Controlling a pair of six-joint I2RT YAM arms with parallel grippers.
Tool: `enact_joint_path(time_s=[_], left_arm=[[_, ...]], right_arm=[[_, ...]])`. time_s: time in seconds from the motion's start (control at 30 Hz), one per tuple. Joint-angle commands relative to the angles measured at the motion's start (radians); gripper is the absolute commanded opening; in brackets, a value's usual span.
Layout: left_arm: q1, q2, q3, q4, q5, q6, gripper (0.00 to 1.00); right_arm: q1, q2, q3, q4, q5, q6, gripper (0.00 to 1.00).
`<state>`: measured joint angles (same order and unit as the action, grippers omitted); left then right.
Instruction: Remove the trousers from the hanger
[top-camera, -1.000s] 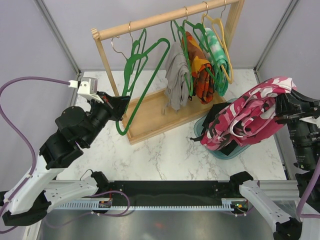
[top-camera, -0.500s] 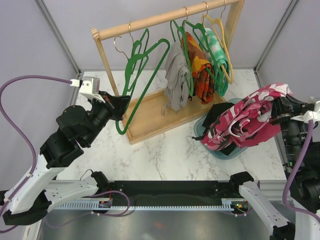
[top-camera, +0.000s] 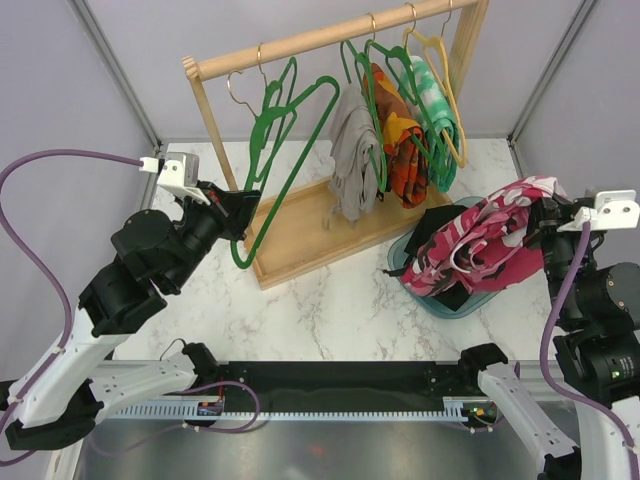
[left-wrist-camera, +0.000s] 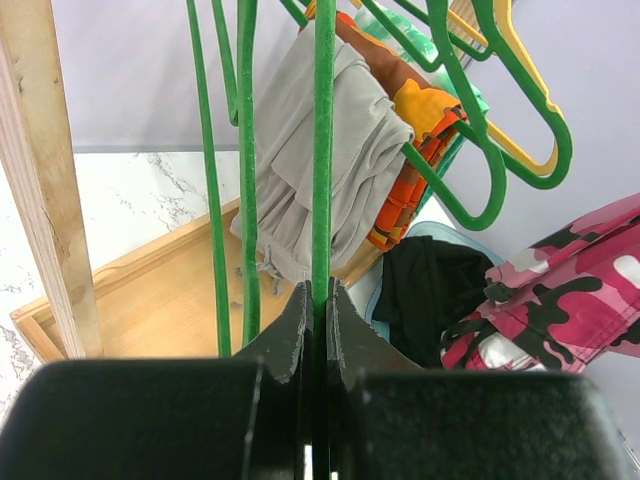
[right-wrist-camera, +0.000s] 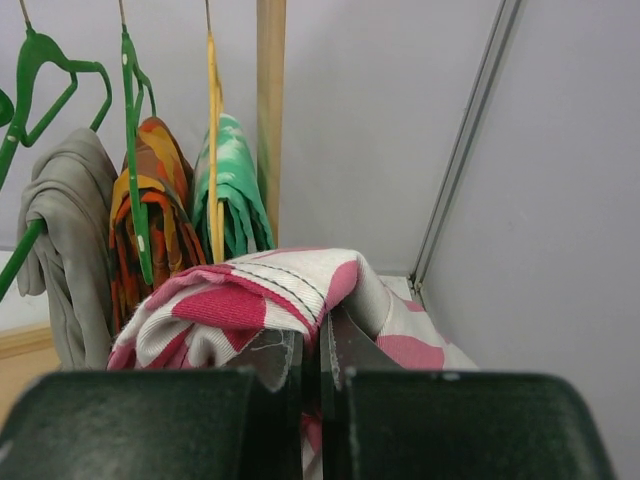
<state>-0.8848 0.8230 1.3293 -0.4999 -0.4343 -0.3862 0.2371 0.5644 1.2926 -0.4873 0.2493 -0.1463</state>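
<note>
My left gripper (top-camera: 238, 214) (left-wrist-camera: 320, 296) is shut on the sloping shoulder arm of an empty green hanger (top-camera: 290, 160) (left-wrist-camera: 322, 150) that hangs on the wooden rack. My right gripper (top-camera: 552, 222) (right-wrist-camera: 320, 345) is shut on a fold of the pink-white-dark camouflage trousers (top-camera: 480, 245) (right-wrist-camera: 250, 300), which drape over the teal basket (top-camera: 398, 268) at the right. Black trousers (top-camera: 436, 228) (left-wrist-camera: 425, 290) lie in that basket. Grey trousers (top-camera: 352, 165) (left-wrist-camera: 375, 150), orange-patterned trousers (top-camera: 400, 150) and green-white trousers (top-camera: 436, 105) hang on hangers on the rack.
The wooden rack has a top rail (top-camera: 320, 38), a left post (left-wrist-camera: 45, 170) and a flat base tray (top-camera: 300, 235). A yellow hanger (top-camera: 448, 90) hangs at the rail's right end. Grey walls stand close on the left and right sides.
My right arm has swung in and lowered, bringing the camouflage trousers down onto the basket. My left gripper has stayed put on the green hanger.
</note>
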Motion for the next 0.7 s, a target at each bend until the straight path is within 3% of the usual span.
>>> enact_joint_path(time_s=[0.0,0.67], left_arm=[[0.003,0.001,0.044,0.035,0.005,0.040,0.02],[0.004,-0.016,0.038,0.035,0.005,0.040,0.02]], right_arm=[[-0.005,-0.014,-0.007,0.164,0.045,0.040,0.00],[0.028,0.075,-0.183,0.139,0.119,0.143,0.00]])
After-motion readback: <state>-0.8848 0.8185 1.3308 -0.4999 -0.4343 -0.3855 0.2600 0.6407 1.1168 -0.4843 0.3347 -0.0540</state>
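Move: Beneath the right hand, which holds the bunched pink camouflage trousers, the blue tub lies about 6 cm ahead, 3 cm to the left and some 43 cm down, with the black trousers in it. The green-and-white trousers hang some 24 cm ahead, 9 cm left and 12 cm lower; the orange trousers about 22 cm ahead and 16 cm left, at much the same height. From the left hand the tub lies about 41 cm right, 2 cm farther out and 39 cm below. Sinking steadily towards the blue tub, the right hand comes down about 9 cm while reaching some 5 cm forward, and its upward-tilted fingers tip down about 15 degrees to nearly level. The shut fingers keep their pinch on the pink trousers throughout; the left hand stays put, still gripping the green hanger. ##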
